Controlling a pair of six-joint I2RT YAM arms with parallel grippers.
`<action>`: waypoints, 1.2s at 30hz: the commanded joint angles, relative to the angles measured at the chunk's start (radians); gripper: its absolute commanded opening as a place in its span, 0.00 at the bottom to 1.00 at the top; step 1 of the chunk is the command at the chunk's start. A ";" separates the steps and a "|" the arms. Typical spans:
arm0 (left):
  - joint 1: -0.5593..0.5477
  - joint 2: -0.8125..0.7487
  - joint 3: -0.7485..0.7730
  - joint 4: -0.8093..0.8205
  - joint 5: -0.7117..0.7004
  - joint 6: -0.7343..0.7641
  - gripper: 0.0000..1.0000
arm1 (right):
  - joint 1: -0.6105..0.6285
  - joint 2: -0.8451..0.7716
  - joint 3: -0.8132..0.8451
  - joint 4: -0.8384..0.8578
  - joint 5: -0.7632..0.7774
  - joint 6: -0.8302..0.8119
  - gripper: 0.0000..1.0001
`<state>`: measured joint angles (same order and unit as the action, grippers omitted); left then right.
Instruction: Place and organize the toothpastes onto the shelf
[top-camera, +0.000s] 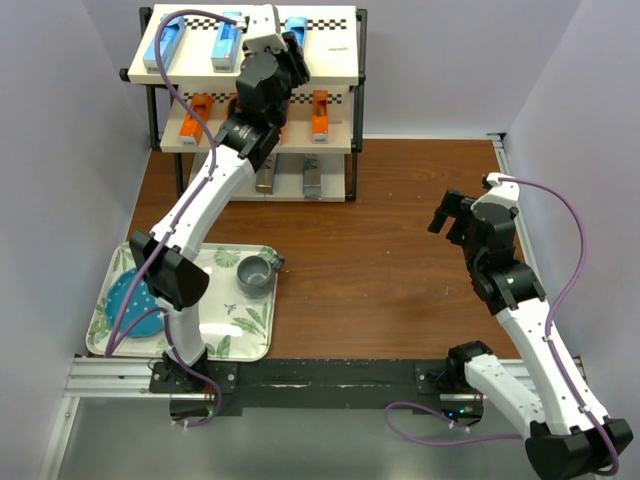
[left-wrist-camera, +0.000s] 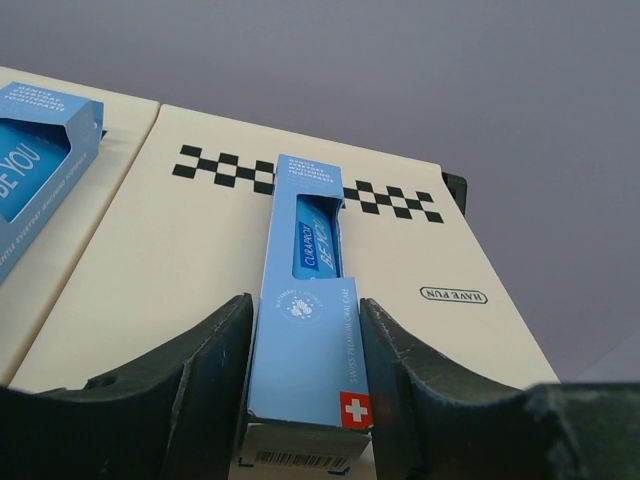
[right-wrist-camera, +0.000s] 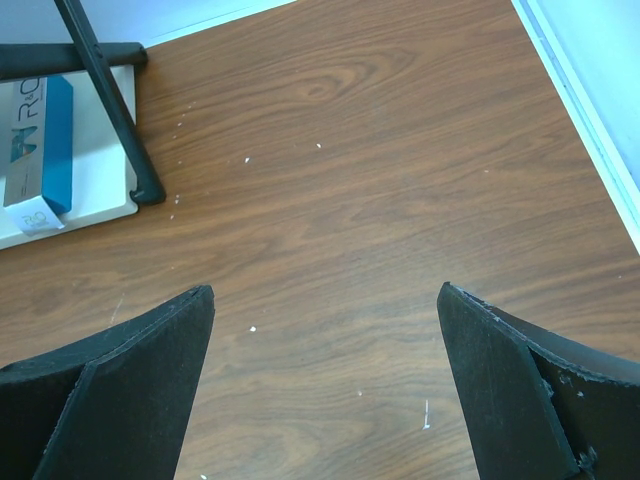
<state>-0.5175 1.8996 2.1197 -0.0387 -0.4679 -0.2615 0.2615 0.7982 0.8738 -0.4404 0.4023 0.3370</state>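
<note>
The shelf (top-camera: 335, 45) stands at the back left. Light blue toothpastes (top-camera: 165, 42) lie on its top board, orange ones (top-camera: 320, 115) on the middle tier and dark metallic ones (top-camera: 312, 180) on the bottom. My left gripper (left-wrist-camera: 305, 305) reaches over the top board (left-wrist-camera: 200, 240). Its jaws flank a light blue toothpaste box (left-wrist-camera: 305, 350) that lies flat there, with thin gaps on both sides. Another light blue box (left-wrist-camera: 40, 170) lies to the left. My right gripper (right-wrist-camera: 325, 300) hangs open and empty over the wooden table, right of the shelf's foot (right-wrist-camera: 110, 90).
A leaf-patterned tray (top-camera: 250, 340) at the near left holds a round blue plate (top-camera: 135, 300) and a grey cup (top-camera: 255, 275). Pale walls close in on both sides. Brown tabletop (top-camera: 400, 250) stretches between the shelf and my right arm.
</note>
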 joint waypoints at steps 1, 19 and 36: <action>0.007 0.010 0.042 0.065 -0.035 -0.048 0.52 | -0.004 -0.007 -0.007 0.035 0.024 -0.021 0.98; 0.004 -0.155 -0.058 0.146 0.046 -0.050 0.93 | -0.004 -0.014 0.039 0.002 0.038 -0.021 0.98; 0.004 -0.907 -0.783 0.232 0.078 0.251 1.00 | 0.005 -0.128 0.123 -0.122 0.181 -0.038 0.98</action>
<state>-0.5171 1.1217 1.4830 0.1772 -0.3817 -0.1158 0.2615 0.7250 0.9581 -0.5220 0.5060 0.3092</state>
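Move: The third blue toothpaste lies flat on the top shelf between the left fingers, which straddle its near end; its middle is about 6 cm straight ahead and 1 cm below. The middle blue toothpaste lies some 14 cm left and 7 cm ahead of the hand, the leftmost one about 27 cm left and 7 cm ahead. From the right hand, the third box is roughly 30 cm ahead, 35 cm left and 20 cm higher. Spread the left fingers fully to let go of the third blue toothpaste's near end, easing up about 1 cm as they open. Then draw the gripper back some 20 cm, faster and faster, away from the shelf, swinging left and rising about 10 cm each, fingers tipping up. Near the end, lift the open right gripper about 4 cm, drifting back and right. ##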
